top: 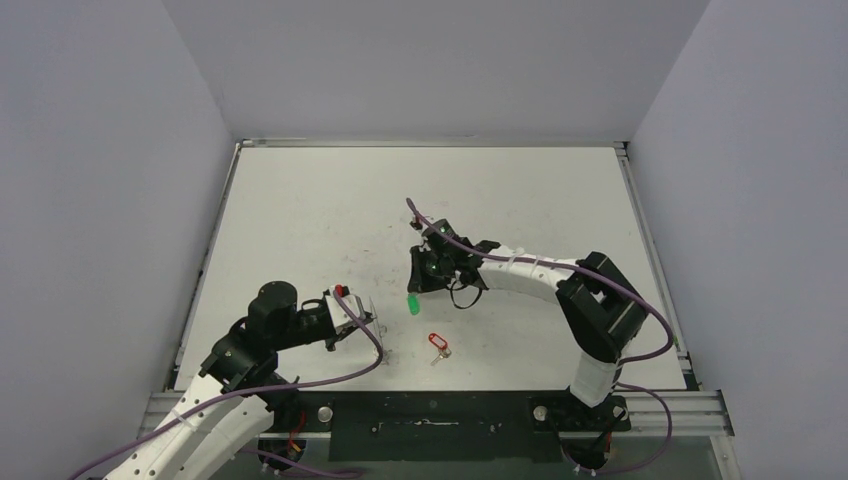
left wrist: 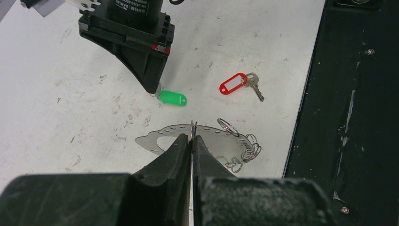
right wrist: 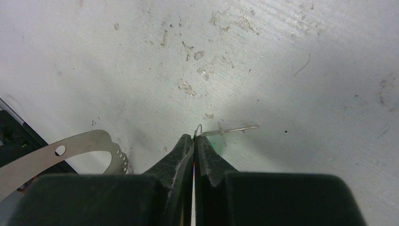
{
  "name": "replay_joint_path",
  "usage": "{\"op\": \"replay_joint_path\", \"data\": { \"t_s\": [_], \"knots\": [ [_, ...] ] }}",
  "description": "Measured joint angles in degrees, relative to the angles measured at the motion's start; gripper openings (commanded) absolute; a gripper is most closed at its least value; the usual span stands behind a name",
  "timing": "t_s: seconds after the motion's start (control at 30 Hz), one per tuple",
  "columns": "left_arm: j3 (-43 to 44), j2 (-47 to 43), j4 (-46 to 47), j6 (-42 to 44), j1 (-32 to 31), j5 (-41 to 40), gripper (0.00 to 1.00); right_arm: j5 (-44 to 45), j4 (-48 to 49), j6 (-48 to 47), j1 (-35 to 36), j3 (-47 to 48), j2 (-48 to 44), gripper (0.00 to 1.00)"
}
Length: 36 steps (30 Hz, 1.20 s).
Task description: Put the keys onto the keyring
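Observation:
My left gripper (left wrist: 192,137) is shut on the thin keyring (left wrist: 193,126), which stands edge-on between its fingertips well above the table. The green-tagged key (right wrist: 233,128) lies flat, its blade pointing right in the right wrist view. My right gripper (right wrist: 194,136) is shut on that key's head end, with a small wire loop showing at the tips. Its green tag (left wrist: 172,98) pokes out under that gripper in the left wrist view. The red-tagged key (left wrist: 234,84) lies loose on the table, right of the green one and near the front edge (top: 437,345).
A curved perforated metal plate (left wrist: 221,141) is held up off the table by the left fingertips, with several small spare rings (left wrist: 249,148) hooked at its right end. The same plate (right wrist: 70,143) shows at the left of the right wrist view. The black front rail (left wrist: 357,117) borders the table.

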Motion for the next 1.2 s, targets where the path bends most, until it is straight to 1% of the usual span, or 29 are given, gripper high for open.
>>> {"op": "replay_joint_path", "data": {
  "t_s": [0.4,0.53,0.6,0.73,0.97,1.1,1.2],
  "knots": [
    [0.00,-0.15,-0.07,0.00,0.00,0.00,0.00,-1.22,-0.20,-1.40,-0.74,-0.02,-1.31,0.00],
    [0.00,-0.20,-0.09,-0.22,0.00,-0.02,0.00,-3.28,0.24,-3.80,-1.14,-1.11,-2.40,0.00],
    [0.00,-0.15,-0.07,-0.35,0.00,-0.04,0.00,-4.68,0.24,-5.38,-1.18,-2.60,-4.44,0.00],
    [0.00,0.59,0.61,-0.76,0.00,-0.02,0.00,-6.91,0.26,-8.61,-1.84,-5.20,-11.34,0.00],
    [0.00,4.17,4.24,-1.95,0.00,1.07,0.00,-8.39,-0.70,-14.19,-3.34,-7.37,-21.90,0.00],
    [0.70,6.82,5.40,-1.22,0.00,1.44,0.00,-7.43,-2.97,-16.33,-3.54,-7.85,-25.35,0.26],
    [1.25,8.81,6.34,-0.28,0.00,1.53,0.00,-6.19,-4.52,-16.74,-3.65,-7.85,-24.98,0.30]
  ]
}}
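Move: The right hand starts with the green-tagged key pinched close above the table. The keyring, a metal plate with rings in the left fingers, is roughly 10 cm back from it, 7 cm to its left and 8 cm higher. The red-tagged key lies about 10 cm back, 5 cm right and 3 cm below. From the left hand the green-tagged key is some 8 cm ahead, 7 cm right and 13 cm down. Its pinch on the green-tagged key ends: the right hand lingers low, then climbs about 10 cm while drifting some 5 cm right and a little back. The wrist tilts roughly 20 degrees so the fingers point less steeply down, and late in the rise they begin to part. The left hand, still gripping the keyring, eases about 2 cm forward and right near the end. ##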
